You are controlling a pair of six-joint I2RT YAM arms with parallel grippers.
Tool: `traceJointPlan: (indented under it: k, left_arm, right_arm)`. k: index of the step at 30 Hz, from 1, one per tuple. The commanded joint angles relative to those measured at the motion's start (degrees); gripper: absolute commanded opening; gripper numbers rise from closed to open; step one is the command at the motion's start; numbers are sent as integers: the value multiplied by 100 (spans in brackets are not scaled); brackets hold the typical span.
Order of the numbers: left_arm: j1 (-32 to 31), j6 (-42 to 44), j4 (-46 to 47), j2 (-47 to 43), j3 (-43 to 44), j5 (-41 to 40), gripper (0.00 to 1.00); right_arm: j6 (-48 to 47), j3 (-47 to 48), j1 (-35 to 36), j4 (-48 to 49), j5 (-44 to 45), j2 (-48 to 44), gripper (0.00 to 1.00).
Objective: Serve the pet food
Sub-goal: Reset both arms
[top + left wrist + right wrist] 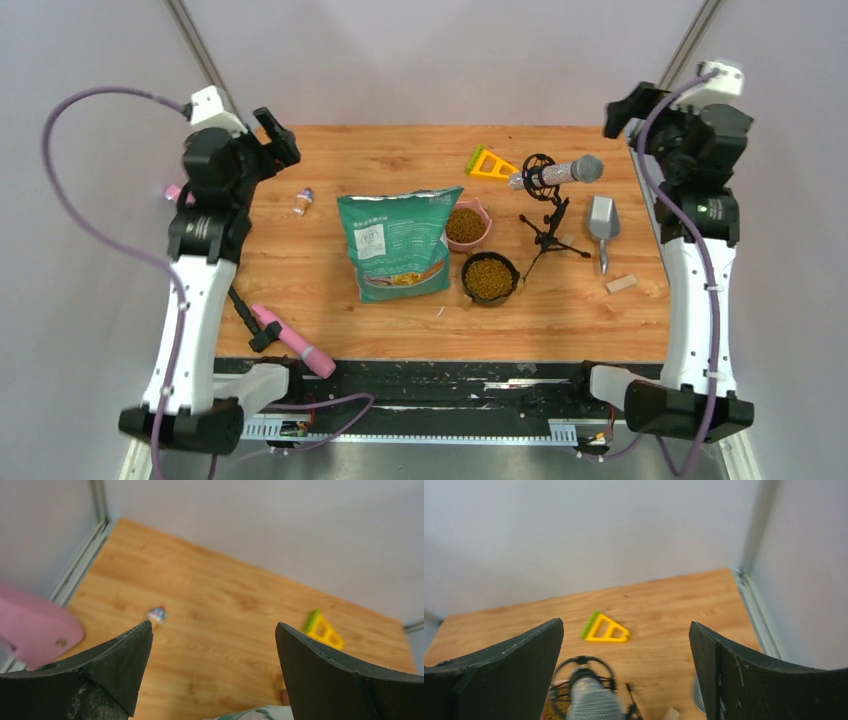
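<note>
The pet food shows as brown kibble in a pink bowl [466, 224] and in a black bowl [490, 277] at mid-table. Left of them stands the teal-green and white bag [400, 245]; its top edge peeks into the left wrist view [260, 714]. A grey scoop [603, 222] lies to the right of the bowls. My left gripper [276, 136] [213, 625] hangs open and empty above the far left of the table. My right gripper [625, 108] [625, 624] hangs open and empty above the far right corner.
A microphone on a small tripod [555, 175] [591, 702] stands between bowls and scoop. A yellow triangle [490, 163] [324, 630] [605, 629] lies at the back. There are also a small bottle [302, 201] [156, 614], a pink tool [292, 340] and a wood block [620, 284].
</note>
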Motion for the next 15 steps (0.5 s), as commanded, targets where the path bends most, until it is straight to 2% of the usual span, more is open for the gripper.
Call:
traceJointPlan:
  k: [1,3,6,11,15]
  left_arm:
    - [21,-415,-1058,834,-104,-1392,100]
    - [27,-479,-1037,862,-306,-1681,100]
    - [29,-531,-919,674,-744,-1987,100]
    - [29,-564,-1006,383,-1129,-2068,100]
    - [29,-659,-1059,177,-1212,-1912,100]
  right_arm:
    - [1354,-234,-1641,-286,-77,-20,100]
    - [1658,-398,-2223,-463,13,24,100]
    - [1717,-919,-2606,-581,293,-65,100]
    - [2187,-1985,-2621,-603,715,-516,100]
    - [2288,-2737,-2620,-594,734,-983,100]
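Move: The pet food bag stands closed-in and untouched, its middle about 7 cm back, 22 cm to the right and 28 cm below the left hand; from the right hand it is some 11 cm back, 37 cm left and 30 cm lower. A small figurine lies about 16 cm ahead and 4 cm left of the left hand. Beneath the right hand, the microphone stand is roughly 7 cm left and 2 cm ahead, the metal scoop 8 cm right and 5 cm ahead. With the bag left standing, both empty, wide-open hands fold back in free air. The left drops about 15 cm beside it, drifting 5 cm left, tipping down some 25 degrees and turning counter-clockwise. The right first swings right, away from the bag and towards the right-hand wall, then sinks and draws back a little, tipping down and turning clockwise. ##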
